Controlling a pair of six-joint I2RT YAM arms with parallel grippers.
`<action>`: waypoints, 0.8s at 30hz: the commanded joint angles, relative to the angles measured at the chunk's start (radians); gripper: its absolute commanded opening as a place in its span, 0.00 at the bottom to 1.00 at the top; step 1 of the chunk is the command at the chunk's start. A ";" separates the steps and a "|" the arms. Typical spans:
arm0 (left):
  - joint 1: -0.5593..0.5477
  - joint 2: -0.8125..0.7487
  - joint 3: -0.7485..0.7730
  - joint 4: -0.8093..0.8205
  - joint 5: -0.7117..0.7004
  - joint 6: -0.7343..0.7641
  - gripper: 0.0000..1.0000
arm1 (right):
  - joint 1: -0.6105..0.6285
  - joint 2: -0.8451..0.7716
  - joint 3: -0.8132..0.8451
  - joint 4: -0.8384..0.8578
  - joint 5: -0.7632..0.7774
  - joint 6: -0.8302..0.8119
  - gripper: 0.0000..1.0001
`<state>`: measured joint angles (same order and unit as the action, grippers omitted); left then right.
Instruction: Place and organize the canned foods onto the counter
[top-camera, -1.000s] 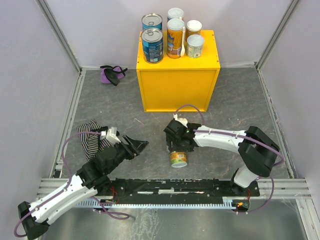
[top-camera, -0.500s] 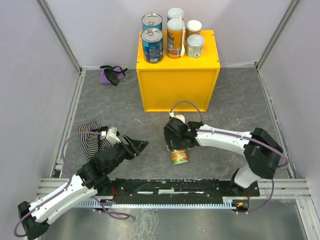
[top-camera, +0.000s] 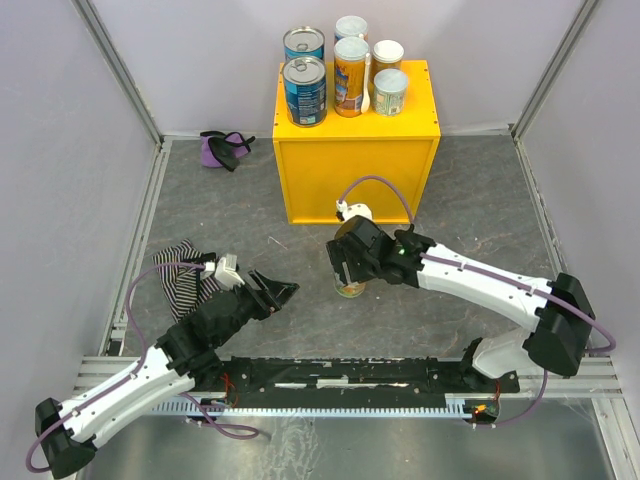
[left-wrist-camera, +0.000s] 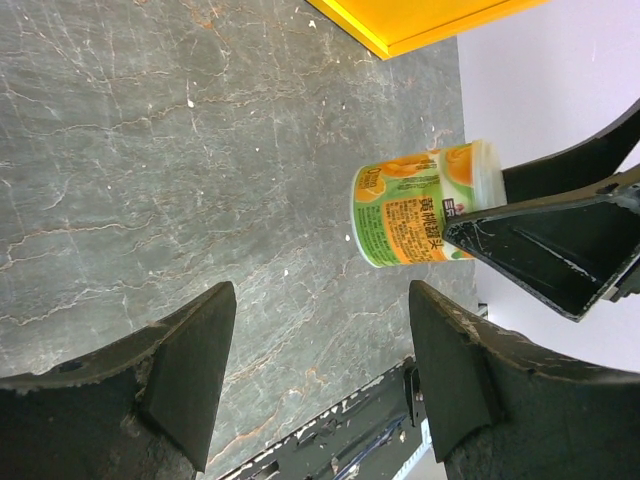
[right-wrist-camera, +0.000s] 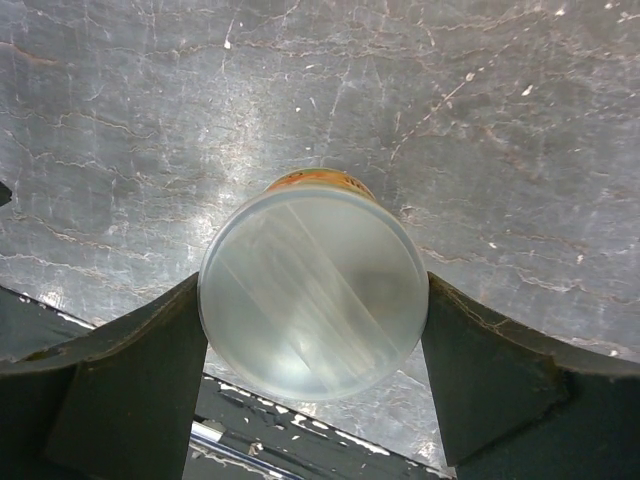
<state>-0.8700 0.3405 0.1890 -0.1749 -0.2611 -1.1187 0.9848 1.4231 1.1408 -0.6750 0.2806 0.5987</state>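
Observation:
My right gripper (top-camera: 347, 268) is shut on a short green-and-orange can (top-camera: 351, 288), fingers on either side of its pale lid (right-wrist-camera: 312, 290). The left wrist view shows that can (left-wrist-camera: 415, 205) from the side, with the right arm's black finger (left-wrist-camera: 540, 245) against it. It is held over the grey floor just in front of the yellow counter (top-camera: 355, 180). On the counter's top stand two blue cans (top-camera: 305, 90), two tall orange ones (top-camera: 350, 75), a short orange one (top-camera: 387, 52) and a pale-green one (top-camera: 390, 90). Left of the held can, my left gripper (top-camera: 280, 290) is open and holds nothing (left-wrist-camera: 320, 350).
A purple cloth bundle (top-camera: 224, 148) lies at the back left by the wall. A striped cloth (top-camera: 178, 275) lies beside my left arm. The black mounting rail (top-camera: 340, 375) runs along the near edge, and pale walls close in both sides.
My right arm has carried the green-and-orange can away from the near rail and toward the counter. The left arm has barely moved.

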 joint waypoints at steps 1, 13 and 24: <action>0.006 0.010 0.001 0.064 -0.018 -0.022 0.76 | 0.004 -0.062 0.100 0.004 0.064 -0.050 0.01; 0.006 0.020 0.009 0.065 -0.014 -0.019 0.76 | 0.003 -0.075 0.338 -0.120 0.156 -0.121 0.01; 0.006 0.036 0.025 0.065 -0.009 -0.008 0.76 | -0.089 -0.055 0.613 -0.210 0.212 -0.217 0.01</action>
<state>-0.8700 0.3706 0.1890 -0.1543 -0.2607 -1.1187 0.9478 1.4067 1.6268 -0.9176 0.4255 0.4351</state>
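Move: The right gripper already holds the last orange-labelled can off the table. The middle of the yellow counter's top lies about 31 cm straight ahead and 14 cm above it. On the counter, the small white can stands some 29 cm ahead and 7 cm right, the tall orange can 28 cm straight ahead, and the front blue can 27 cm ahead and 8 cm left. From the left gripper, the counter's middle is about 35 cm ahead, 14 cm right and 15 cm up. Lift the right gripper with the can still pinched between its fingers, slowly to begin with and then faster, climbing about 16 cm while edging some 4 cm forward towards the yellow counter. Tip the wrist up by roughly 15 degrees on the way, so the fingers point less steeply down, and keep the grip unchanged. ##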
